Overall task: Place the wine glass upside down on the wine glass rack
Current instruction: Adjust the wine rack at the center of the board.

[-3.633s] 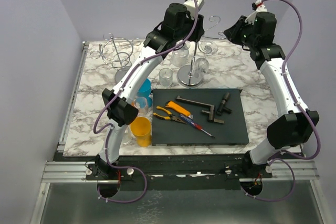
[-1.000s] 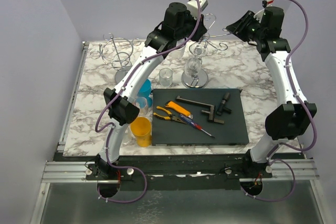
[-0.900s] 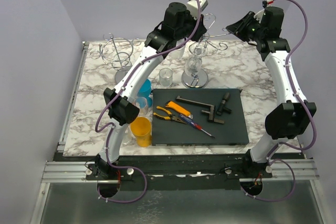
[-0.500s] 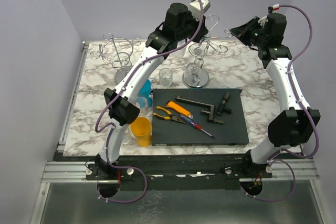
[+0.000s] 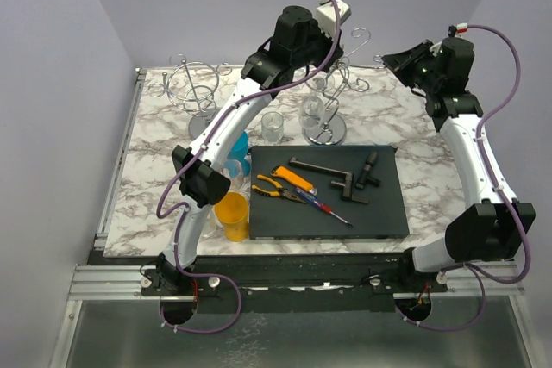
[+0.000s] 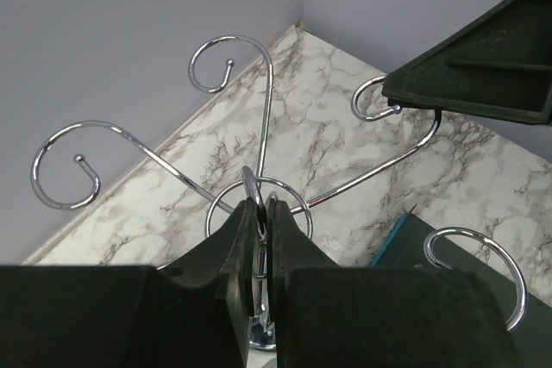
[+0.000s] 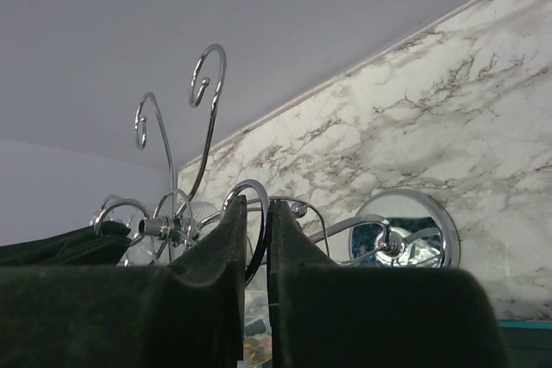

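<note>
The chrome wine glass rack stands at the back of the marble table, its stem leaning and its curled arms spread out above. My left gripper is shut on the wire loop at the rack's top. In the left wrist view the jaws are pinched together on that loop. My right gripper is shut on one curled arm, and the right wrist view shows the chrome curl between its jaws. A clear wine glass sits close beside the stem. Whether it hangs from the rack I cannot tell.
A second wire rack stands at the back left. A clear tumbler, a blue cup and an orange cup sit left of the black mat, which holds pliers, a screwdriver and metal tools.
My right gripper has closed on a curled arm of the rack. Both grippers and the rack's top have shifted right, and the rack's base has slid a little to the right.
</note>
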Tool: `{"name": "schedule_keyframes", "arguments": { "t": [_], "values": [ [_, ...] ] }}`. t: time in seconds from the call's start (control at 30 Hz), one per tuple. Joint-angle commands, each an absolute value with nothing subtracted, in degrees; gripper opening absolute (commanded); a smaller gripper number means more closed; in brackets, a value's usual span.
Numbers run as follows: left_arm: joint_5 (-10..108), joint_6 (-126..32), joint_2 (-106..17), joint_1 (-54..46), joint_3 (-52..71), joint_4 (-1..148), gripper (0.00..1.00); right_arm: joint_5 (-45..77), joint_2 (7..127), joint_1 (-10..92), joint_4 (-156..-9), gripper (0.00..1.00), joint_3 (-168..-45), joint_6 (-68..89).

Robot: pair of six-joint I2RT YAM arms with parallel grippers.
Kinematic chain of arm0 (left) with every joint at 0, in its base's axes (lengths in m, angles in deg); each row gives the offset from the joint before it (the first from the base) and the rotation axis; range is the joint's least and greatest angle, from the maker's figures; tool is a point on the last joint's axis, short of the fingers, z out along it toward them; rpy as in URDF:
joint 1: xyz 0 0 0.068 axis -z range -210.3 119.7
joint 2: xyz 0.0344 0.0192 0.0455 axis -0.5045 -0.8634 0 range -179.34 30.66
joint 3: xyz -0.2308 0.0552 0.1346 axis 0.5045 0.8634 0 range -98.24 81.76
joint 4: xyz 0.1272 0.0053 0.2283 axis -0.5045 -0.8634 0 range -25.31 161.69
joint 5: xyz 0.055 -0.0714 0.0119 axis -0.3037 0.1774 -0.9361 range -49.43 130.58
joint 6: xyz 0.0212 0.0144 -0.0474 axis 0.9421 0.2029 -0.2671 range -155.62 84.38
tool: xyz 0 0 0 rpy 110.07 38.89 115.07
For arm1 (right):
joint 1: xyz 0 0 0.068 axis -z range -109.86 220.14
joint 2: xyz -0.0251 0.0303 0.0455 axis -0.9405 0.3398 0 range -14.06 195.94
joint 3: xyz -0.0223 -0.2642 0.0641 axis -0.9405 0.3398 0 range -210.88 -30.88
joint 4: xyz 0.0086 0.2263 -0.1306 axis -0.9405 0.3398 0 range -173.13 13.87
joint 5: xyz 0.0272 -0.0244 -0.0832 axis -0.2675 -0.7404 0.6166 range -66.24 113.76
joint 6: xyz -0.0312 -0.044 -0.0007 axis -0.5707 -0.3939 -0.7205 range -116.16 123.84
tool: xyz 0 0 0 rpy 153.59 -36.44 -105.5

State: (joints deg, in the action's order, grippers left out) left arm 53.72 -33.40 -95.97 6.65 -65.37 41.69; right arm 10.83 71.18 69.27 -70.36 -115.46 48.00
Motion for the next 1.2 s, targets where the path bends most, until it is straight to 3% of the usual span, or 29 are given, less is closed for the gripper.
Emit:
{"name": "schedule_keyframes", "arguments": {
  "t": [0.0,0.57,0.9,0.93,1.1,1.17],
  "values": [
    [46.0,-29.0,-95.2,4.8,-67.9,44.7,0.00,8.2,65.9,67.5,-68.6,0.00,-110.7,45.2],
    [46.3,-28.7,-95.2,4.8,-67.5,45.4,0.00,7.0,52.9,65.2,-69.0,0.00,-93.7,47.9],
    [46.1,-28.4,-95.1,4.8,-67.4,45.6,0.00,4.2,53.5,64.4,-66.6,0.02,-95.1,47.4],
    [46.1,-28.4,-95.2,4.8,-67.4,45.7,0.00,4.4,53.7,64.4,-65.7,0.06,-95.8,46.7],
    [46.9,-28.6,-94.5,4.8,-66.5,45.7,0.00,13.0,54.6,64.5,-59.8,0.50,-103.4,41.6],
    [47.1,-28.7,-94.2,4.8,-66.2,45.7,0.00,15.6,55.8,64.5,-58.1,0.60,-107.5,39.4]
  ]
}}
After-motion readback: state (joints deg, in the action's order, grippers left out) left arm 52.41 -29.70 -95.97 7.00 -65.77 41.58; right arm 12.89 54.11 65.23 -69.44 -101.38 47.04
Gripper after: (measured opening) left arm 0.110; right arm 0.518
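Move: The right hand already pinches one curled arm end of the wine rack; the rack's centre hub lies about 11 cm to its left, level with it and only slightly higher. The neighbouring curls sit some 5 cm left and 8 cm farther out, and 6 cm left and 8 cm nearer; a hanging glass is about 14 cm left, 7 cm back and 10 cm below. From the left hand, shut on the top loop, the pinched curl is roughly 11 cm right, level ahead, and slightly lower. Still pinching the curl, the right hand drags it back towards its own base by about 7 cm, drifting a little left as it swings the rack clockwise around the post. It pauses, then opens its fingers and lets go of the curl. The left hand stays almost in place, keeping its hold on the top loop. ##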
